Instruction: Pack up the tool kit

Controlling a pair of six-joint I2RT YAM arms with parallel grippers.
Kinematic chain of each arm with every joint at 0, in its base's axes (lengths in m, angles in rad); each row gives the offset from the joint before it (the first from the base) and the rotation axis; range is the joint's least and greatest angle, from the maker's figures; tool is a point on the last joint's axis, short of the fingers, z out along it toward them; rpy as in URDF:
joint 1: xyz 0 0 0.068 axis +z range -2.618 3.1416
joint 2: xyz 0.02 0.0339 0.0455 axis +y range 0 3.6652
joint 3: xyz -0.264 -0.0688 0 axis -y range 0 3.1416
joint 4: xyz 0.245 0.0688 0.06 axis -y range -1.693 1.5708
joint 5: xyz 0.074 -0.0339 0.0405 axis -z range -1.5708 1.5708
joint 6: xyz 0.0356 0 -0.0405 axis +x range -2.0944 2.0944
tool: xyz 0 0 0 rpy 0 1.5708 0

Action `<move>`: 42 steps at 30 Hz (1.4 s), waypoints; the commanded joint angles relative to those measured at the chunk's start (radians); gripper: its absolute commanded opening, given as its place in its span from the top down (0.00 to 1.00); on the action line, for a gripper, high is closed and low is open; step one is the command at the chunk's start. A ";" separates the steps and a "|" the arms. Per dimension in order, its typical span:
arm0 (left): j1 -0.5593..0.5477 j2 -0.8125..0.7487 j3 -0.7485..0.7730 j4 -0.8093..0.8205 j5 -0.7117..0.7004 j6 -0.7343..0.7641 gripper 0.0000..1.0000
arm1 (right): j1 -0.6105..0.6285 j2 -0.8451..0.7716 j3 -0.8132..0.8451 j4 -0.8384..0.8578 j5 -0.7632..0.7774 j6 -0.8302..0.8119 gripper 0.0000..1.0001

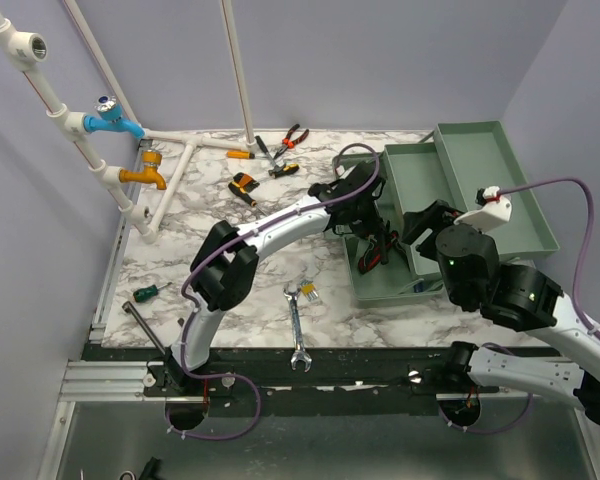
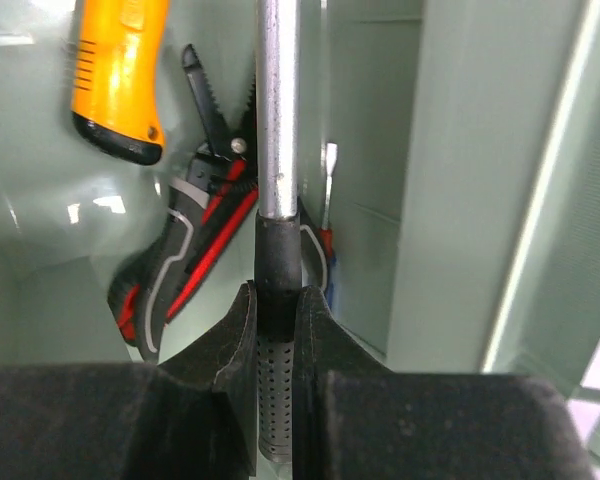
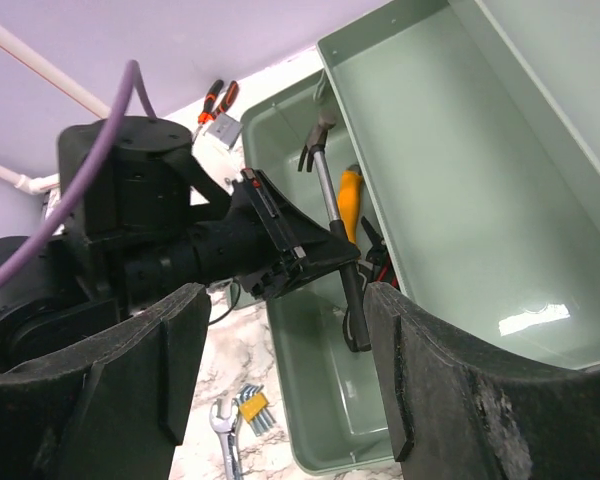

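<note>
The grey-green toolbox (image 1: 380, 290) stands at the right of the table, its lid (image 1: 500, 190) thrown open to its right. My left gripper (image 2: 277, 300) reaches into the box (image 3: 310, 400), shut on the black perforated grip of a steel-shafted hammer (image 2: 277, 120). The hammer (image 3: 325, 185) hangs over the box floor with its head toward the far end. Below it lie an orange handle (image 2: 120, 80), red-and-black pliers (image 2: 195, 250) and a small screwdriver (image 2: 328, 185). My right gripper (image 3: 285, 310) hovers open over the box's near end, holding nothing.
Loose on the marble are red-handled pliers (image 1: 292, 137), an orange screwdriver (image 1: 240, 154), a black-and-yellow tool (image 1: 244, 187), a green screwdriver (image 1: 150, 292), a wrench (image 1: 296, 330) and hex keys (image 1: 307, 291). White pipes with taps (image 1: 130, 150) run along the left.
</note>
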 commanded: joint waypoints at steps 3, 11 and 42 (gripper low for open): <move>-0.011 0.062 0.049 0.005 -0.031 -0.051 1.00 | 0.000 -0.017 -0.003 -0.034 0.057 -0.001 0.29; -0.011 0.067 0.125 -0.038 -0.013 0.081 0.59 | 0.000 0.094 0.064 -0.121 0.010 -0.029 0.29; 0.232 -1.134 -0.840 -0.011 -0.554 0.365 0.01 | -0.002 0.549 0.229 0.228 -0.374 -0.271 0.31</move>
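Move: Just beneath the left hand, some 5 cm down inside the open box, is the place for the hammer it still grips. The red-and-black cutters lie there about 2 cm left and 2 cm back of the hand, and the orange tool is roughly 6 cm ahead and 3 cm left, both about 6 cm down. From the right hand that place is around 11 cm ahead, 4 cm left and 22 cm below. Lowering the hammer about 3.5 cm into the box, head pointing forward, the left hand opens its fingers and lets go, then climbs out and swings left over the bare table, ending some 26 cm left, already sinking from its peak, fingers wide and tipped up about 30 degrees. The open right hand hovers, then sweeps about 12 cm left over the box, dipping a little. ##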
